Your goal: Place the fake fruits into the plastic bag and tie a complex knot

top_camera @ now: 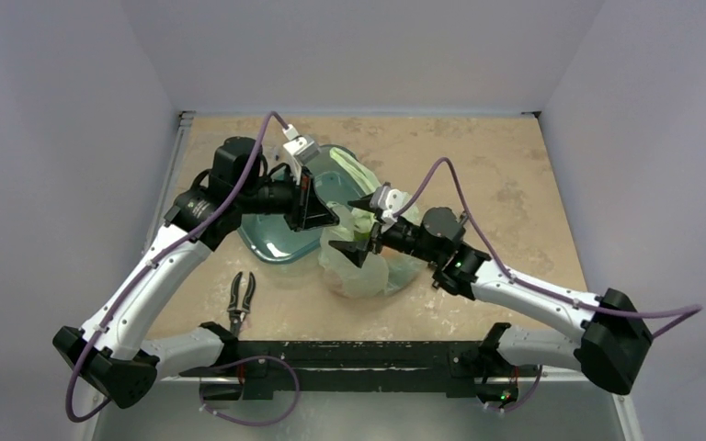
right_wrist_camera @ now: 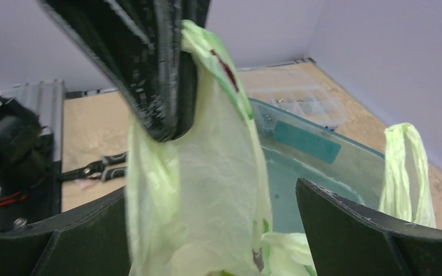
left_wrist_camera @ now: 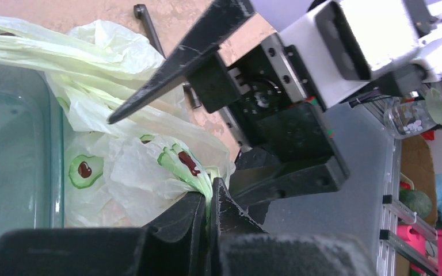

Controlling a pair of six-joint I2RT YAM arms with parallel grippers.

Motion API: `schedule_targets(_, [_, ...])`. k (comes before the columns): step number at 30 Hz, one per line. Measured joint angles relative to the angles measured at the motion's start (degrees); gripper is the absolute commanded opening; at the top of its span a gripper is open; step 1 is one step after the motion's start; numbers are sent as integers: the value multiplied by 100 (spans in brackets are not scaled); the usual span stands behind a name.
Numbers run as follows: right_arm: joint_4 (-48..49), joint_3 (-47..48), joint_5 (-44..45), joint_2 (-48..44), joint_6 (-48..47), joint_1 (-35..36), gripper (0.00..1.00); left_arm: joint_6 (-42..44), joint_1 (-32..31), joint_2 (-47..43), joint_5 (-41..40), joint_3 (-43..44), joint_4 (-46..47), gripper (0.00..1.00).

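The pale green plastic bag (top_camera: 360, 268), printed with avocados, sits bulging beside the teal tub. My left gripper (top_camera: 329, 219) is shut on one bag handle, as the left wrist view (left_wrist_camera: 212, 192) shows, and holds it up. My right gripper (top_camera: 358, 231) is open, and its jaws straddle the raised part of the bag (right_wrist_camera: 207, 190) without closing on it. The left gripper (right_wrist_camera: 170, 86) hangs just above in the right wrist view. The second handle (right_wrist_camera: 406, 167) stands free to the right. The fake fruits are hidden; I see none outside the bag.
A translucent teal tub (top_camera: 276, 241) stands left of and behind the bag, and it shows in the right wrist view (right_wrist_camera: 322, 149). Black pliers (top_camera: 239, 296) lie on the table near the left arm. The arms' mounting rail (top_camera: 358, 354) runs along the near edge.
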Motion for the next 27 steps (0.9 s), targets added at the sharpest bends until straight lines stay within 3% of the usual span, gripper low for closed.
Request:
schedule_targets(3, [656,-52,350,417,-24,79,81,-63,0,-24,210,-87,149,0])
schedule_targets(12, [2424,-739,116,1158,-505,129,2,-138,0,-17,498,-15,184,0])
schedule_targets(13, [2568,-857,22,1137,-568,138,0,-118,0,24,424,59,81,0])
schedule_targets(14, [2686,-953,-39,1115,-629,146,0,-83,-2,66,352,136,-11,12])
schedule_targets(16, [2817,-1082,-142,1043,-710,146,0,26,-4,162,234,315,-260,45])
schedule_targets(19, [2470,-1152,-177,938,-774,125,0,356,103,173,221,592,-435,74])
schedule_targets(23, [2074,-1143,-232,793,-782,114,0,1650,291,-229,205,765,-678,90])
schedule_targets(27, [1908,-1117,-273,651,-761,114,0,3768,199,-874,221,765,-1093,92])
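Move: The bag handle that the left fingers already pinch hangs roughly 3 cm to the right hand's left and 4 cm lower; from the left hand it is about 4 cm down and 1 cm to the right. From the right hand, the other handle lies some 10 cm ahead, level sideways and 7 cm lower, the filled bag body about 1 cm back, 4 cm right and 20 cm below, and the bin's middle 14 cm ahead, 9 cm left and 25 cm down. The right fingers shut on the handle just below the left fingertips, the hand first easing forward and left, then drawing back while sinking about 5 cm in all. Only once they are closed does the left hand, after a small shift back and forth, open wide, let go and lift away up and left some 7 cm, rolling about 40 degrees. ##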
